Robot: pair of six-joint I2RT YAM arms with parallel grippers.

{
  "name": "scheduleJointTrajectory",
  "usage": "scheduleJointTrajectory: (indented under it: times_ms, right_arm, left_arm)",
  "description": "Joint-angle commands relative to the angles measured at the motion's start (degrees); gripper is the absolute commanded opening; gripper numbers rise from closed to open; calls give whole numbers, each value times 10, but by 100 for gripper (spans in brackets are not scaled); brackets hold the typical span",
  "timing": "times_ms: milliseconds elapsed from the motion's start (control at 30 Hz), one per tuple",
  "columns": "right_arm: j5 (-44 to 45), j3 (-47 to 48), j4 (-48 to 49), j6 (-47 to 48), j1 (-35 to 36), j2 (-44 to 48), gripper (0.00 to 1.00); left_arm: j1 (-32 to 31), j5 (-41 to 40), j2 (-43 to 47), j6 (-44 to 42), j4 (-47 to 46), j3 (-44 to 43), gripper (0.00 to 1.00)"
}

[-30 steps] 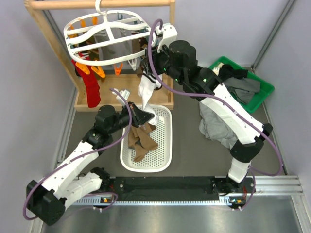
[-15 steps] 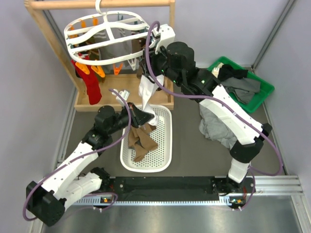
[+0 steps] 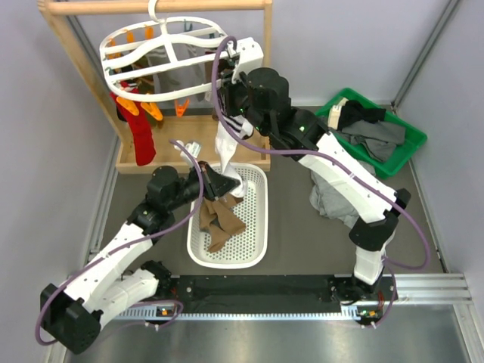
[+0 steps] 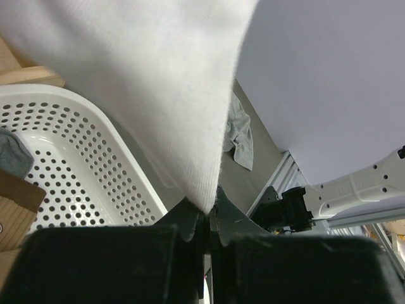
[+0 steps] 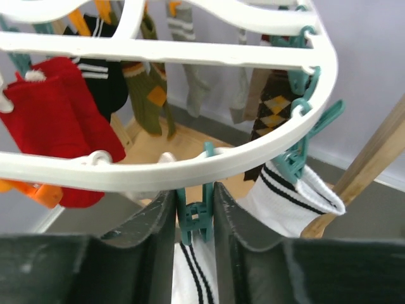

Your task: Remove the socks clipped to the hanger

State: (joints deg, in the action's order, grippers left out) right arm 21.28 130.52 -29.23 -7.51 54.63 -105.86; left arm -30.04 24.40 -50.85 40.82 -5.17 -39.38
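Note:
The white hanger (image 3: 162, 60) hangs from the rail with socks clipped under it, among them red socks (image 5: 57, 120) and an argyle one (image 5: 269, 117). My right gripper (image 5: 194, 193) is at the hanger's near rim (image 5: 114, 171), closing on a teal clip (image 5: 196, 218). That clip holds a white sock with black stripes (image 5: 190, 272). The same white sock (image 3: 227, 147) hangs down to my left gripper (image 3: 227, 181), which is shut on its lower end (image 4: 145, 82). A second striped white sock (image 5: 297, 193) hangs from the clip to the right.
A white perforated basket (image 3: 253, 219) below the hanger holds brown socks (image 3: 219, 219). The wooden rail stand (image 3: 76, 76) carries the hanger. A green bin (image 3: 404, 147) of dark garments sits at the right, with a grey heap (image 3: 333, 193) on the table.
My right gripper has shifted slightly at the hanger's rim and is closing on the teal clip. The left arm and the sock's lower end have stayed put.

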Motion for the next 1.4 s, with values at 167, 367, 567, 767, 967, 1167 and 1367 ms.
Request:
scheduleJointTrajectory:
  times_ms: [167,367,567,767,967,1167,1367]
  right_arm:
    - [35,20,48,11,5,12,0]
    - [14,4,49,-8,5,24,0]
    - [-10,-5,52,-35,5,33,0]
    - [-32,-7,50,-64,5,36,0]
    - [-54,-3,54,-102,6,43,0]
    - [-59,-10,60,-150,11,51,0]
    - [-62,-14,72,-196,16,52,0]
  left_arm:
    - [2,-3,29,4,-12,23,0]
    - [2,6,34,11,6,50,0]
    - [0,71,11,67,-51,123,18]
    - [-1,29,-2,43,14,124,75]
    - [-1,-111,-9,-29,147,5,96]
    - [-1,-239,-43,-96,107,-54,96]
    - [-1,-277,-134,-157,-80,-73,96]
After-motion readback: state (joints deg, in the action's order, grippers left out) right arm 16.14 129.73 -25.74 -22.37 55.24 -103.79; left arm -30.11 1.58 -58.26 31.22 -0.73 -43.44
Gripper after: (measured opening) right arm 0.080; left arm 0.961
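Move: Between the right hand's open fingers sits the teal clip that holds the white sock; an orange clip is about 11 cm to its left and 3 cm back, the second white sock some 8 cm ahead, 6 cm right and 6 cm lower. The left hand already pinches the first sock's toe, with the basket's middle about 24 cm below and 4 cm left; brown socks lie at that depth, 7 cm left and 2 cm back. Squeezing the teal clip shut between its fingers, the right hand keeps hold of it and eases about 3 cm up and 2 cm back, rolling its left side up some 15 degrees. The left hand draws the white sock down about 12 cm and slightly back, opens wide over the basket to let it go, then rises and swings forward about 10 cm towards the second hanging sock, turning counter-clockwise. ##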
